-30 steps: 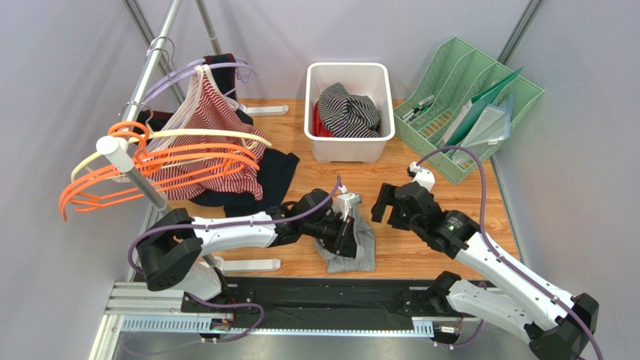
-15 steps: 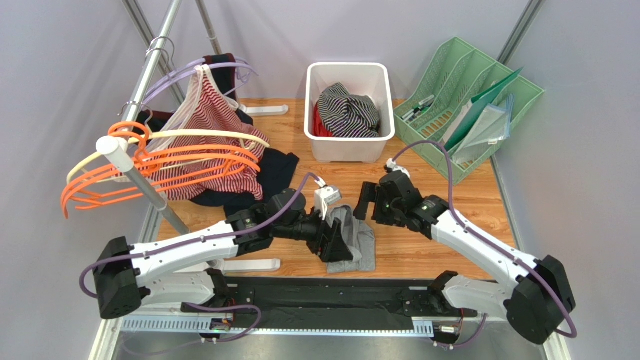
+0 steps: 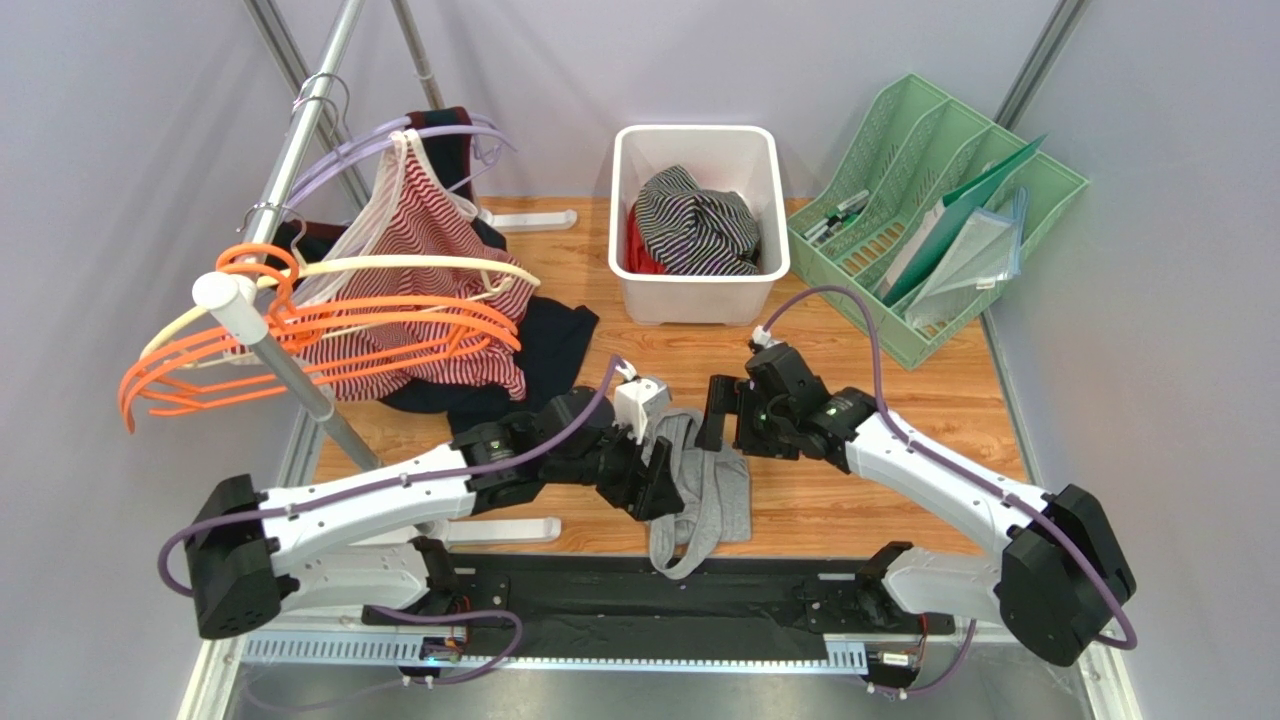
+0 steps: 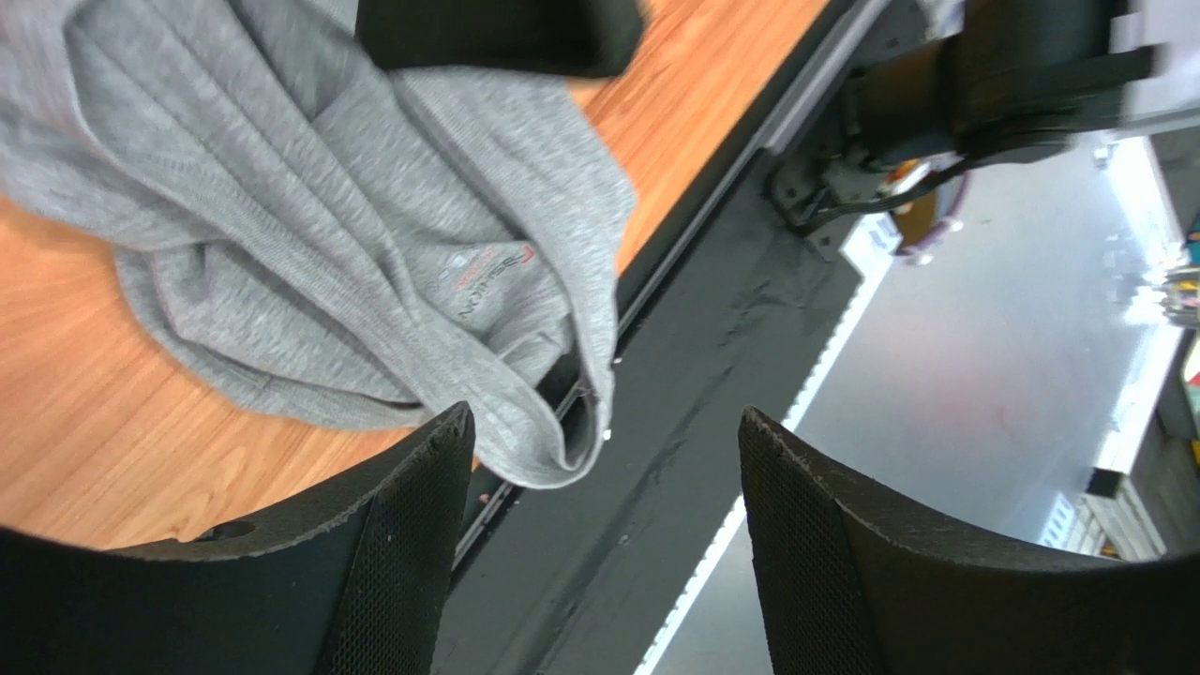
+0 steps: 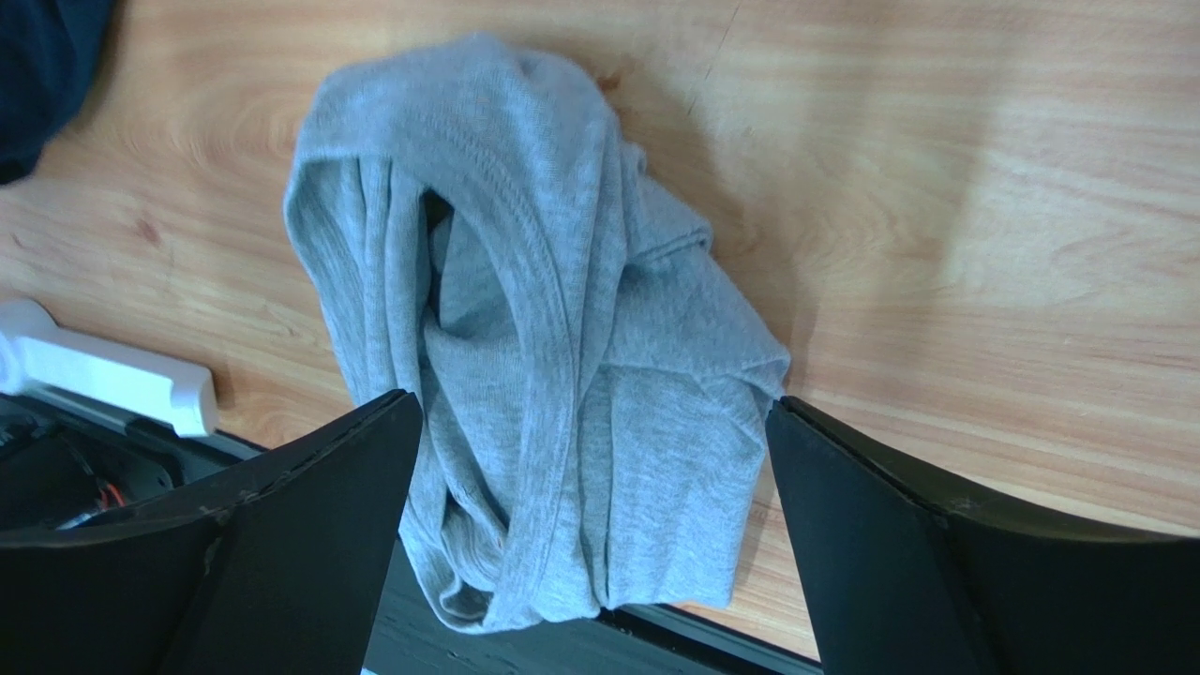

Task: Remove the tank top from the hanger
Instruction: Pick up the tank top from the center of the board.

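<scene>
A crumpled grey tank top [image 3: 709, 503] lies on the wooden table near its front edge, one fold hanging over onto the black rail. My left gripper [image 3: 658, 483] stands open just left of it; in the left wrist view the tank top [image 4: 352, 239] lies beside the left finger and the gripper [image 4: 603, 414] holds nothing. My right gripper [image 3: 723, 422] hovers open just beyond the top; the right wrist view shows the tank top [image 5: 564, 324] below the gripper [image 5: 592, 401], not touched. Empty orange hangers [image 3: 376, 323] hang on the rack.
A red-striped top [image 3: 413, 225] hangs on a purple hanger at the rack [image 3: 286, 368]; a dark garment [image 3: 559, 348] lies under it. A white bin [image 3: 696, 308] with clothes and a green file rack [image 3: 932, 210] stand at the back. A black rail [image 3: 631, 593] runs along the front.
My left gripper has opened and let go of the grey tank top, which now lies stretched over the table edge. The right arm has swung left, closer to the top.
</scene>
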Robot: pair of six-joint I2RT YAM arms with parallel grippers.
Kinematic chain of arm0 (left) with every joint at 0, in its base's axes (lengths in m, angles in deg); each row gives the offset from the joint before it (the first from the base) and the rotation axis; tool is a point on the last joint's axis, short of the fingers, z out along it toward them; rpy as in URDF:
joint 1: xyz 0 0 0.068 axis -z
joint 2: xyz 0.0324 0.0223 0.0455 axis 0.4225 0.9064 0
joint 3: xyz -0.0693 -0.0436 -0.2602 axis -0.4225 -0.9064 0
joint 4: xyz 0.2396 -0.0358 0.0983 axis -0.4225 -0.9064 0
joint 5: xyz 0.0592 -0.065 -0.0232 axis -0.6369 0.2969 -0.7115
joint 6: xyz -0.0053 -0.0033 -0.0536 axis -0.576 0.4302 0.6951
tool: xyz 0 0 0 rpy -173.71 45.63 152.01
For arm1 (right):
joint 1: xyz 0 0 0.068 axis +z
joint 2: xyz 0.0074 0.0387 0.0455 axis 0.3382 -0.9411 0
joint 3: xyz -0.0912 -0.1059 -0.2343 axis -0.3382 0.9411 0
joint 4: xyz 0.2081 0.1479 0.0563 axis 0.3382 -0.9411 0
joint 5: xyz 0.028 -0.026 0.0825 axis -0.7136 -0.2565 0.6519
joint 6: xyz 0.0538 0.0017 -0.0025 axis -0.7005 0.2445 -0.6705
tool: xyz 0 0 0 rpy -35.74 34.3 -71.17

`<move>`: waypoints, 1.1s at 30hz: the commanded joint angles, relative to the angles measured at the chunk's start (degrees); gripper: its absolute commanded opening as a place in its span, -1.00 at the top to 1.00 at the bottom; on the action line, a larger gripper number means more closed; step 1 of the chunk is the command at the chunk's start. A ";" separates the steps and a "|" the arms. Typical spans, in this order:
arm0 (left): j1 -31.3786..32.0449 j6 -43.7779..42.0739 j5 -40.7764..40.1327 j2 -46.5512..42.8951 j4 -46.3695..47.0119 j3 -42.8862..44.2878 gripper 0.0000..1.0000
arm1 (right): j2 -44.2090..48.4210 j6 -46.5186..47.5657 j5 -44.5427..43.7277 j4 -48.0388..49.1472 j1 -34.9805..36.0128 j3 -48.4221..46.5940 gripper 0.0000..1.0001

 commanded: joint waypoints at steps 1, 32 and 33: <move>0.18 -1.59 1.58 -6.95 3.85 0.24 -0.50 | -0.37 2.77 -0.68 2.90 3.39 1.34 -1.00; 0.18 -5.01 -2.10 -37.71 -14.33 -0.20 -0.57 | -16.03 3.47 -25.46 -2.19 20.45 -10.96 1.00; 0.18 -5.10 -3.23 -39.72 -15.22 -0.02 -0.57 | -13.41 4.61 -26.16 -2.54 20.19 -12.18 1.00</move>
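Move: The grey tank top lies bunched on the board, its middle about 5 cm back of the right hand, 4 cm to its left and 7 cm below; no finger holds it. From the same hand the white basket stands some 26 cm ahead and 4 cm left, and the navy garment lies about 28 cm left and 9 cm ahead, near the board. From the left hand the tank top is roughly 6 cm right, 1 cm back and 13 cm down. The right fingers shut on a gathered fold in the middle of the tank top. That hand first sinks about 6 cm while moving left and a little back, swinging to point steeply down and turning slightly counter-clockwise. Meanwhile the empty left hand, still open, clears out upward by about 10 cm, left and slightly back. ##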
